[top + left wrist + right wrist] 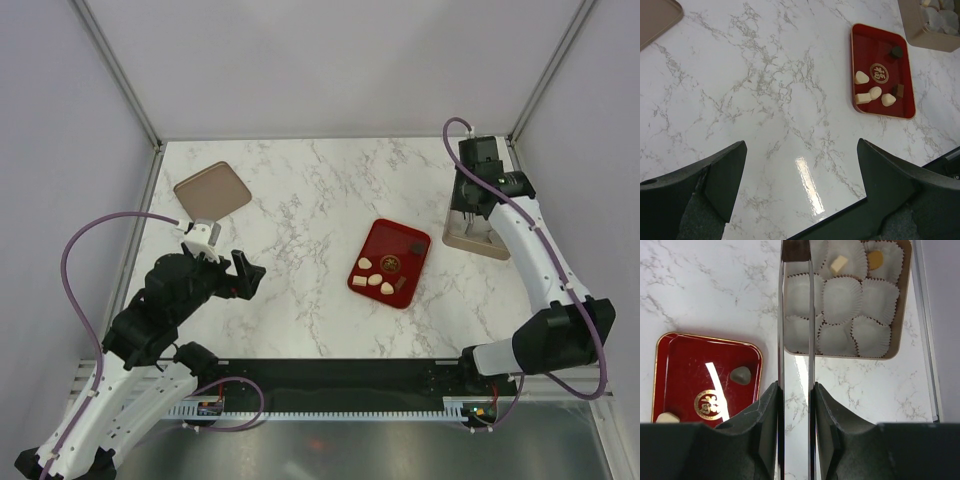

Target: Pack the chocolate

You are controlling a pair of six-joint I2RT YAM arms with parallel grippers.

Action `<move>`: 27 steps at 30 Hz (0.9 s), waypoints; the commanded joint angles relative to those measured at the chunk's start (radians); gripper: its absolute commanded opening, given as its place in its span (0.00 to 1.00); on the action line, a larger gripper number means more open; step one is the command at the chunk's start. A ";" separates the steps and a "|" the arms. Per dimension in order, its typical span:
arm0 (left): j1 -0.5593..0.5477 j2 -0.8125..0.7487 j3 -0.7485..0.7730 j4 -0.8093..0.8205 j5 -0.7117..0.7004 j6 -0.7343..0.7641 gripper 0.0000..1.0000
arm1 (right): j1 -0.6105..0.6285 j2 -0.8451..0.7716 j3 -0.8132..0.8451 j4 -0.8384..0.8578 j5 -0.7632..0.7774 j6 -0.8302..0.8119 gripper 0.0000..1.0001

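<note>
The red tray (372,240) holds several pieces of chocolate: cream ones (374,281) and dark ones (417,246). The left wrist view shows the same cream pieces (861,77) and dark pieces (897,51). My right gripper (795,390) carries two long metal blades, and their tips pinch a dark brown chocolate (795,251) over a paper cup at the far left of the tan box (900,315). A cream piece (839,263) and a tan round piece (875,259) lie in other cups. My left gripper (800,150) hangs open over bare marble, well left of the tray.
A tan lid (212,191) lies at the back left of the marble table. The box (478,240) stands at the right edge near the wall frame. The red tray (680,365) lies left of the box, with a dark piece (741,375) on it.
</note>
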 commanded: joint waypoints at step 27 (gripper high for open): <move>-0.004 -0.010 -0.001 0.014 -0.011 -0.027 1.00 | -0.187 0.192 -0.059 0.199 -0.123 0.072 0.33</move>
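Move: The right hand holds tongs with a dark chocolate at their tips; the empty far-left paper cup of the box lies about 14 cm ahead, 7 cm right and 18 cm below this hand. The white chocolate's cup is some 4 cm to the right of that cup, the orange piece about 9 cm. The red tray's middle sits 10 cm left and 1 cm back. From the idle left hand the empty cup is roughly 30 cm ahead, 50 cm right. Right hand sinks about 7 cm, going right and forward, keeping the tonged chocolate and lowering it towards the far-left cup. ##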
